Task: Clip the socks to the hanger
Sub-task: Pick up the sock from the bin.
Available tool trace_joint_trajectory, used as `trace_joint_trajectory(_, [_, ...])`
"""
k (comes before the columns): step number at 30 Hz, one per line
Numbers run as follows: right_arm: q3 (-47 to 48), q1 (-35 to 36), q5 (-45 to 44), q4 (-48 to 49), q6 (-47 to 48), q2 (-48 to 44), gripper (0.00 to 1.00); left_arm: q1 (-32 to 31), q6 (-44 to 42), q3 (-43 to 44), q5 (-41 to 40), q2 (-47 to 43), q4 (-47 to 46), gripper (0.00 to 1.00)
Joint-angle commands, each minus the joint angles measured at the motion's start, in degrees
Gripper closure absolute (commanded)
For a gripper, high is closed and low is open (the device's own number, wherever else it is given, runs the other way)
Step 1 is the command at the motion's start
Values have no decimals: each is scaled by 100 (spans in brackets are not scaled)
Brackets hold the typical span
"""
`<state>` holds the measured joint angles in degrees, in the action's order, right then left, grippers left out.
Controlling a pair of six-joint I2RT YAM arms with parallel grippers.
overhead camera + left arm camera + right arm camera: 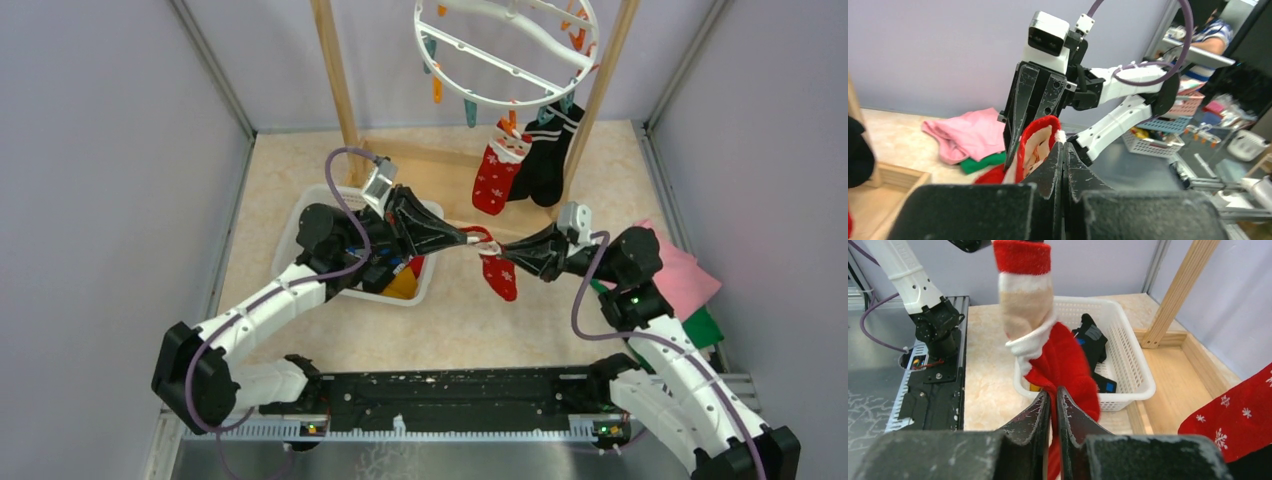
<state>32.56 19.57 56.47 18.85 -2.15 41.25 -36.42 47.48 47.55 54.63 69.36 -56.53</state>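
A red sock (497, 272) with a white and beige cuff hangs between my two grippers above the table. My left gripper (472, 240) is shut on the cuff's edge (1060, 135). My right gripper (1053, 391) is shut on the red part near the cuff, with fabric pinched between its jaws. The white round hanger (505, 50) hangs at the top, with orange and teal pegs. A red snowflake sock (497, 175) and a black striped sock (545, 155) hang clipped to it. More socks lie in the basket: a black one with blue marks (1093, 342) and a yellow one (403, 285).
The white mesh basket (1133, 360) sits under the left arm. The wooden rack's posts (335, 80) and base board (1168, 385) stand behind the grippers. A pink cloth (685, 270) and a green cloth (705, 325) lie at the right wall.
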Motion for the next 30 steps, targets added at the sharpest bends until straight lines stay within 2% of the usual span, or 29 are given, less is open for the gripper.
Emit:
trace_joint_trajectory(1, [127, -50, -95, 351, -198, 224, 91, 4, -1704, 257, 85, -149, 1511, 100])
trace_joint_trajectory(12, [242, -41, -148, 475, -319, 550, 91, 4, -1478, 65, 42, 3, 1265, 100])
trace_joint_trajectory(23, [117, -41, -237, 460, -403, 337, 89, 4, -664, 133, 73, 636, 202, 100])
trace_joint_trajectory(25, [171, -41, -179, 321, -311, 379, 84, 2, -630, 103, 99, 694, 75, 100])
trace_joint_trajectory(30, [316, -37, -77, 186, -178, 584, 65, 2, -724, -32, -20, 719, -92, 100])
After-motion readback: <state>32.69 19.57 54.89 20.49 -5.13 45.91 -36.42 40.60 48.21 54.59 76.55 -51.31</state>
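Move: I have the Santa sock in both hands: my left fingers pinch its hat end, my right fingers hold it lower down. Its middle is about 11 cm below my left hand, 6 to the right and 2 ahead; from my right hand it is some 3 cm below, 1 to the left and level forward. The hanging red sock is around 16 cm ahead of my left hand, 7 to the right and 3 lower; the bin is roughly 15 ahead, 23 left and 32 below. I open my right fingers part-way at the end to let the Santa sock go, while my left fingers stay shut on its hat end. My left hand sinks about 5 cm, going forward and a little to the right towards the right hand as it rolls slightly; my right hand first eases some 2 cm forward and down, tipping slightly, then nearly stays. ##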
